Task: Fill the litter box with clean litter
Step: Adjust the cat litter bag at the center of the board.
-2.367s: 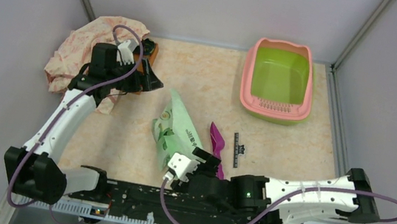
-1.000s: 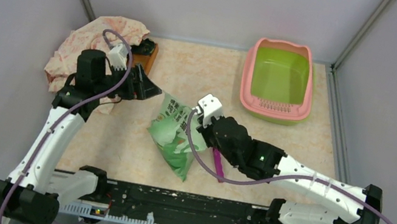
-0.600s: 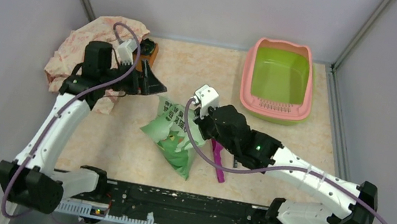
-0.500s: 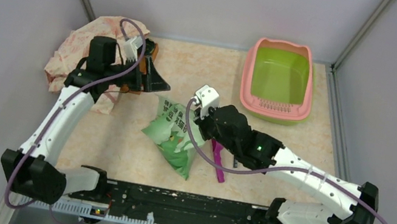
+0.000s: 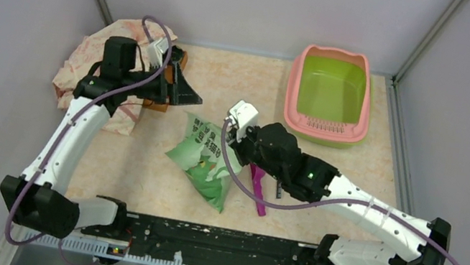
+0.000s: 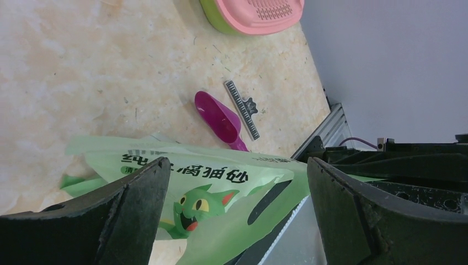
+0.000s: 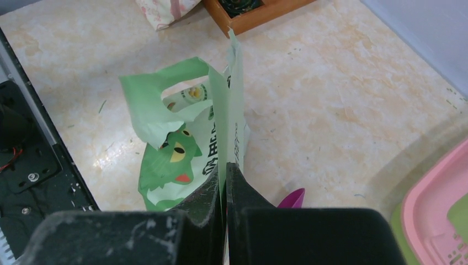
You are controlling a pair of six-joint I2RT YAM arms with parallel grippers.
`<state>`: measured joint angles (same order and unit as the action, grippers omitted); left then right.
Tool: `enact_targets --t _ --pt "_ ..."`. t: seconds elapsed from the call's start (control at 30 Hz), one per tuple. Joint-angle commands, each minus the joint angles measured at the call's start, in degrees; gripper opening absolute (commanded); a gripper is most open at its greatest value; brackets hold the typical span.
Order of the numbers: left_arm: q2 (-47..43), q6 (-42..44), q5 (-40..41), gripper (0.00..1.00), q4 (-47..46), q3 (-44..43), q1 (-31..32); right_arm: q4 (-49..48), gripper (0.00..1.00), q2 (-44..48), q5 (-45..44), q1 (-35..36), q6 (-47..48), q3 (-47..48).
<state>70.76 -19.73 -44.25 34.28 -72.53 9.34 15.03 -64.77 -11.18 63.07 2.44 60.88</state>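
Note:
The litter box (image 5: 330, 94) stands at the back right, its green basin bare; its pink ledge (image 6: 251, 8) shows in the left wrist view and a corner (image 7: 436, 215) in the right. No clean litter is visible. My right gripper (image 5: 229, 139) (image 7: 226, 165) is shut on the top edge of a light green printed bag (image 5: 202, 159) (image 7: 182, 143), holding that edge up while the bag's bottom rests on the table. To the bag's left, my left gripper (image 5: 190, 99) (image 6: 237, 161) hangs wide open and apart from it, facing the bag (image 6: 193, 187).
A purple scoop (image 5: 258, 180) (image 6: 218, 118) lies right of the bag, under my right arm, beside a black toothed strip (image 6: 243, 107). A brown wooden tray (image 7: 259, 14) and a patterned cloth (image 5: 94, 64) sit at the back left. Walls enclose the table on three sides.
The right gripper rose and moved from the front of the table to the middle, shut on the bag's top edge, then held nearly still. The left gripper drifted a little right, toward the bag.

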Motion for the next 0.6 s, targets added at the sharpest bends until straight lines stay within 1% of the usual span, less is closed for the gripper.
enact_targets --t 0.0,0.13,0.17,0.3,0.37,0.4,0.5,0.57 --pt "-2.34 1.09 4.69 0.99 2.28 -1.06 -0.56 -6.63 0.00 -0.79 1.60 -0.82 1.66 5.55" --pt "-4.59 0.68 7.44 0.99 1.55 1.70 -1.49 -2.71 0.01 2.59 -1.39 -0.87 0.09 7.27" --pt "-5.19 0.39 8.07 0.99 1.19 2.45 -1.52 -0.84 0.11 3.31 -2.29 -0.95 -0.15 8.19" --pt "-7.75 -0.62 10.40 0.99 -0.45 5.65 -1.52 5.67 0.31 5.55 -5.02 -1.51 -0.60 11.61" --pt "-8.66 -0.87 10.96 0.97 -1.39 7.51 -1.57 7.92 0.34 6.21 -5.58 -1.78 -0.92 12.93" --pt "-8.81 -0.87 10.89 0.93 -1.94 8.41 -1.60 8.86 0.36 6.39 -5.83 -1.81 -1.03 13.35" --pt "-8.77 -1.10 9.86 0.76 -3.16 10.82 -1.61 12.12 0.38 6.06 -6.61 -1.94 -1.57 15.28" --pt "-8.48 -1.15 9.76 0.67 -3.31 11.68 -1.61 14.91 0.42 4.84 -5.46 -2.14 -1.73 18.20"
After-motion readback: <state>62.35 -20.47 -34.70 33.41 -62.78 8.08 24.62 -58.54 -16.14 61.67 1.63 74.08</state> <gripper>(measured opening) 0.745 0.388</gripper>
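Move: The right hand, shut on the rim of the cat litter bag's mouth, has the bag's middle about 4 cm back, 6 cm to its left and some 12 cm below. On the board, roughly 26 cm below that hand, the purple scoop lies about 9 cm to its right and 1 cm ahead, the black clip 16 cm right and 2 cm ahead. The wide-open left hand has the bag's middle about 13 cm back, 6 cm right and 14 cm below. The right fingers, pinching the bag's rim, open to somewhat over a third and let go; the hand then lifts quickly by some 10 cm, shifting about 5 cm right, up and away from the bag. The left hand drifts about 3 cm left, sinks about 3 cm beside the bag late on, turns some 10 degrees counter-clockwise, and its wide-open fingers start closing. ##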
